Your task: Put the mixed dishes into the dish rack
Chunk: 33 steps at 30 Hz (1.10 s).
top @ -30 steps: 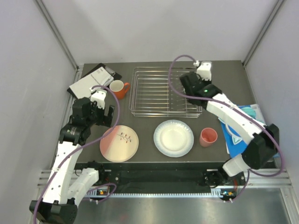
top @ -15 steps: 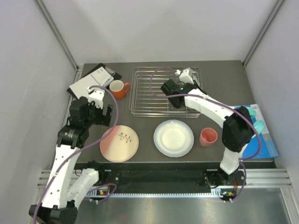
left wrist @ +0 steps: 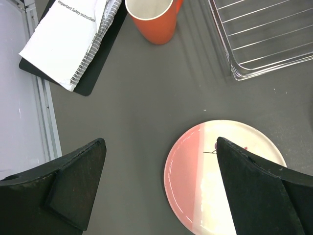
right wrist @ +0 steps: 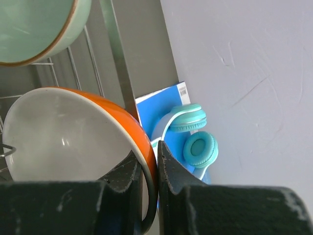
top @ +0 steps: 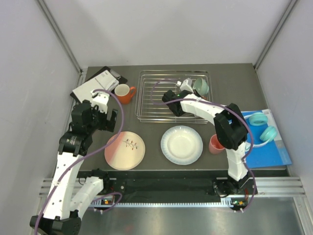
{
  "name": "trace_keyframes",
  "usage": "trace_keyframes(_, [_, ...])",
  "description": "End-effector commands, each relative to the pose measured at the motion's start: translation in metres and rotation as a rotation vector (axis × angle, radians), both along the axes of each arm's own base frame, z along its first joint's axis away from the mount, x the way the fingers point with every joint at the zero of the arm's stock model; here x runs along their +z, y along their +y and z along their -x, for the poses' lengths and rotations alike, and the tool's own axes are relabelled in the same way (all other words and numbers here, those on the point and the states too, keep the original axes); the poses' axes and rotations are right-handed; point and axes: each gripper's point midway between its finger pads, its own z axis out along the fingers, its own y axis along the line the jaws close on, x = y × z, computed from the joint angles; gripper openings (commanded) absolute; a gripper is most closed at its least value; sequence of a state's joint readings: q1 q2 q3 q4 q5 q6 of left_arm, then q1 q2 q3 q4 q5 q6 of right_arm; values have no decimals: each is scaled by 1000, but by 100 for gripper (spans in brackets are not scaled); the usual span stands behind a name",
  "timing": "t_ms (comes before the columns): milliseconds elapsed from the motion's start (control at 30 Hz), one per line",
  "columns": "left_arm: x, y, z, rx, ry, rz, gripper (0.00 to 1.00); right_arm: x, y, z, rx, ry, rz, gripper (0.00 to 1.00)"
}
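The silver wire dish rack [top: 156,93] stands at the back middle. A mint green bowl [top: 200,86] leans in its back right corner and also shows in the right wrist view [right wrist: 34,29]. My right gripper [right wrist: 149,154] is shut on the rim of an orange bowl with a white inside [right wrist: 73,132], over the rack [top: 177,104]; the arm hides this bowl in the top view. My left gripper [top: 106,121] is open and empty above the table [left wrist: 160,147], left of the pink-and-cream plate [top: 124,151]. The orange mug [top: 124,93], white plate [top: 182,144] and salmon-pink cup [top: 217,143] stand on the table.
A black-and-white booklet [top: 93,85] lies at the back left beside the mug. Turquoise headphones [top: 261,126] lie on a blue booklet [top: 266,147] at the right edge. Grey walls close the sides and back.
My right arm has turned and lowered its gripper over the right side of the rack, uncovering the mint bowl. My left arm has barely moved.
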<state>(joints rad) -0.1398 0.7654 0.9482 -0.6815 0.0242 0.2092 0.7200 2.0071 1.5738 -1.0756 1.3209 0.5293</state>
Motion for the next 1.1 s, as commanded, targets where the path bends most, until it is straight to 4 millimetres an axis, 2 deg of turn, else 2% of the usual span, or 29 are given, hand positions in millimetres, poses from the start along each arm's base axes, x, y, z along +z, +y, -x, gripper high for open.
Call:
trace_keyframes(0, [20, 3, 1, 7, -61, -4, 99, 13, 9, -8, -1, -66, 8, 0])
trace_keyframes(100, [17, 3, 2, 6, -56, -9, 99, 8, 10, -8, 0, -52, -6, 0])
trace_keyframes(133, [16, 4, 3, 5, -55, -12, 99, 6, 10, -8, 1, -52, -10, 3])
trace_keyframes(233, [12, 4, 3, 4, -48, -16, 99, 4, 11, -7, 4, -48, -27, 25])
trace_keyframes(267, [11, 4, 3, 2, -47, -19, 99, 2, 11, -6, 6, -42, -38, 37])
trace_keyframes(333, [8, 5, 3, 3, -43, -25, 99, 2, 12, -7, 14, -42, -61, 44])
trace_keyframes(367, [8, 5, 1, 1, -54, -26, 99, 2, 14, -6, 19, -34, -75, 53])
trace_keyframes(467, [2, 10, -3, 24, -54, -49, 99, 8, 14, -5, 23, -41, -111, 70])
trace_keyframes(567, [-3, 7, -8, 15, -41, -46, 99, 27, 13, 1, 29, -74, -188, 71])
trace_keyframes(633, [-4, 5, -14, 12, -38, -38, 99, 31, 15, 5, 41, -74, -249, 72])
trace_keyframes(667, [-7, -2, -17, -18, -35, -19, 99, 45, 13, 8, 52, -95, -291, 75])
trace_keyframes(733, [-13, -7, -26, -39, -32, -10, 99, 51, 18, 11, 77, -92, -376, 75])
trace_keyframes(767, [-17, -12, -29, -64, -30, 1, 99, 67, 17, 15, 92, -120, -424, 76])
trace_keyframes(833, [-27, -17, -43, -76, -34, 12, 99, 74, 23, 19, 126, -123, -510, 77])
trace_keyframes(867, [-31, -19, -47, -79, -34, 16, 99, 88, 21, 23, 145, -148, -555, 77])
trace_keyframes(900, [-41, -21, -52, -81, -18, 16, 99, 91, 21, 24, 154, -158, -587, 78])
trace_keyframes(933, [-38, -22, -59, -73, -44, 20, 99, 91, 22, 26, 169, -145, -633, 78])
trace_keyframes(967, [-39, -23, -63, -69, -45, 19, 99, 100, 13, 29, 163, -170, -681, 78])
trace_keyframes(1033, [-44, -23, -70, -20, -23, 29, 93, 94, 13, 31, 179, -155, -770, 79])
trace_keyframes(1067, [-49, -25, -68, -21, 10, 34, 91, 104, 4, 34, 186, -190, -816, 79])
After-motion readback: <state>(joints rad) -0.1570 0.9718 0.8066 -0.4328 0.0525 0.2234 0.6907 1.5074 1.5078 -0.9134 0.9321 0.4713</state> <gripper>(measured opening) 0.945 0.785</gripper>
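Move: The right hand still grips the orange bowl by its rim, its place in the near right corner of the rack lying only some 2 cm ahead, 4 cm left and 3 cm below; the green bowl is about 12 cm ahead and 4 left, the red cup 15 back and 4 right. For the left hand, empty and open, the orange mug is about 18 cm ahead, 7 right and 15 below, the pink plate about 6 back and 8 right. The right hand eases the orange bowl down a last 1.5 cm into the rack's near right corner, opens wide to let go of the rim, then climbs clear some 11 cm while drawing back a little and rolling its left side up about 35 degrees, so the fingers tip downward. Late on, the left hand, still open and touching nothing, sinks about 7 cm and reaches some 5 cm forward, slightly right, towards the orange mug. ##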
